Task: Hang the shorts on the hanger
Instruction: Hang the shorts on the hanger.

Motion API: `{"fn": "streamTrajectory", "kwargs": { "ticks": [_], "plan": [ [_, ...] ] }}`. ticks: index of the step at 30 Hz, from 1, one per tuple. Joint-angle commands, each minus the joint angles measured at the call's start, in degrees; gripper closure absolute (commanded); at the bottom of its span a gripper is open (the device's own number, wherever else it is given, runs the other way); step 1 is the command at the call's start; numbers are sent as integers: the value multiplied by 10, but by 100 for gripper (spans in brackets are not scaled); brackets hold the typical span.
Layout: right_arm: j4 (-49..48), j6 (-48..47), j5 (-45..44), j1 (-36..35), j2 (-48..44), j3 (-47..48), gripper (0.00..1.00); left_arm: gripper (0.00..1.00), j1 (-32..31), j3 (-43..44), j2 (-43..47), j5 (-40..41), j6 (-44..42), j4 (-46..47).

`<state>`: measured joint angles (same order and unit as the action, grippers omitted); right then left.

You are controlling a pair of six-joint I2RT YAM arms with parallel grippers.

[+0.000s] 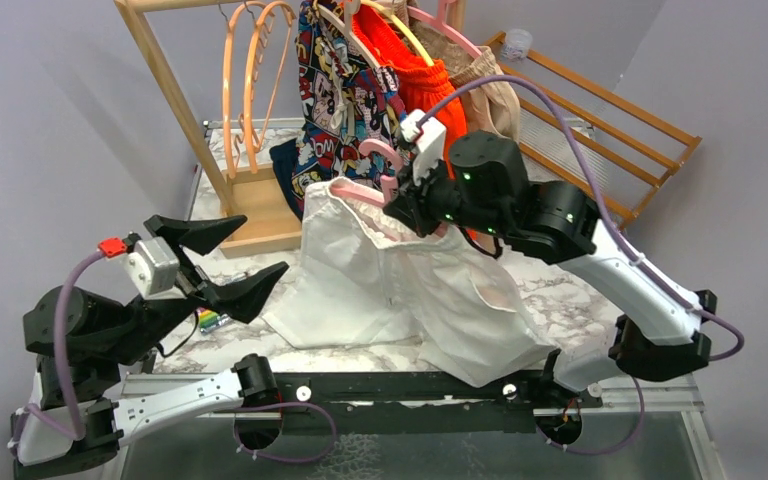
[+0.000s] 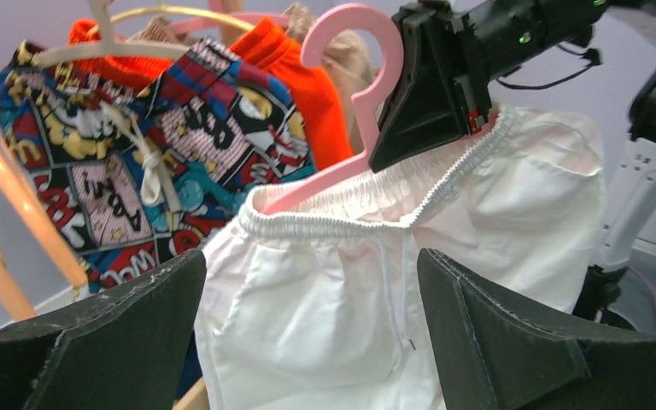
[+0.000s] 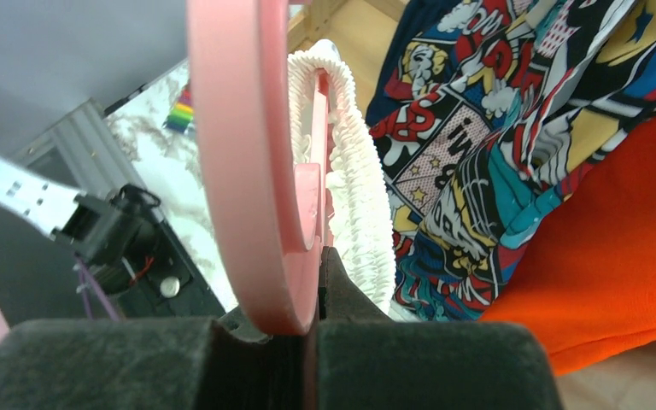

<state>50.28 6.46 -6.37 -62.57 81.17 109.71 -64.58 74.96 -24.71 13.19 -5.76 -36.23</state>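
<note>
The white shorts [image 1: 380,285] hang by their gathered waistband on the light-pink hanger [image 1: 378,152], their legs dangling above the marble table [image 1: 570,295]. My right gripper [image 1: 407,205] is shut on the hanger just below its hook. In the right wrist view the pink hanger [image 3: 239,154] is pinched between the black pads, with the waistband [image 3: 359,196] right behind it. My left gripper [image 1: 263,245] stands open to the left of the shorts, apart from them. In its wrist view the shorts [image 2: 325,307] hang beyond the wide jaws [image 2: 310,265], under the hanger hook [image 2: 354,51].
A wooden rack [image 1: 170,90] stands at the back with orange hangers [image 1: 250,80], comic-print shorts [image 1: 340,90] and orange-red shorts [image 1: 415,75]. Its base [image 1: 255,215] lies behind the left gripper. A slatted wooden frame [image 1: 600,120] leans at the back right. A small colourful object [image 1: 210,320] lies near the left arm.
</note>
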Motion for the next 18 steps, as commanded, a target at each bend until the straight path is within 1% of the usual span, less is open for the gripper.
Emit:
{"fn": "streamTrajectory", "kwargs": {
  "ticks": [1, 3, 7, 11, 14, 16, 18],
  "plan": [
    [-50, 36, -85, -1, 39, 64, 99, 5, -1, -30, 16, 91, 25, -3],
    [-63, 39, -114, -1, 60, 87, 99, 5, -1, -51, 27, 113, 35, 5],
    [-81, 30, -174, 0, 110, 148, 99, 6, -1, -104, 61, 129, 51, 36],
    [-87, 11, -208, 0, 167, 232, 99, 6, -1, -125, 92, 146, 57, 55],
    [-76, -2, -190, 0, 204, 295, 99, 6, -1, -117, 103, 146, 46, 65],
    [-83, -11, -160, 1, 199, 280, 99, 6, -1, -95, 95, 140, 28, 68],
    [-93, -21, -124, 0, 178, 240, 99, 6, -1, -65, 77, 123, 4, 69]
  ]
}}
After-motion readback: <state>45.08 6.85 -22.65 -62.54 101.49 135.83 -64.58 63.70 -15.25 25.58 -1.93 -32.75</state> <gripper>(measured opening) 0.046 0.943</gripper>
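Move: The right hand already holds the pink hanger with the white shorts on it; the free stretch of rack rail lies about 22 cm ahead, 13 cm left and 8 cm above. The comic-print shorts hang some 12 cm ahead and 6 cm left, the red shorts 14 cm ahead and 4 cm right, the orange hangers 18 cm ahead and 20 cm left. From the empty left hand, that rail stretch is about 27 cm ahead, 6 cm right and slightly above. Right hand carries the gripped hanger some 12 cm forward, up and left towards the rail; open left sinks. ##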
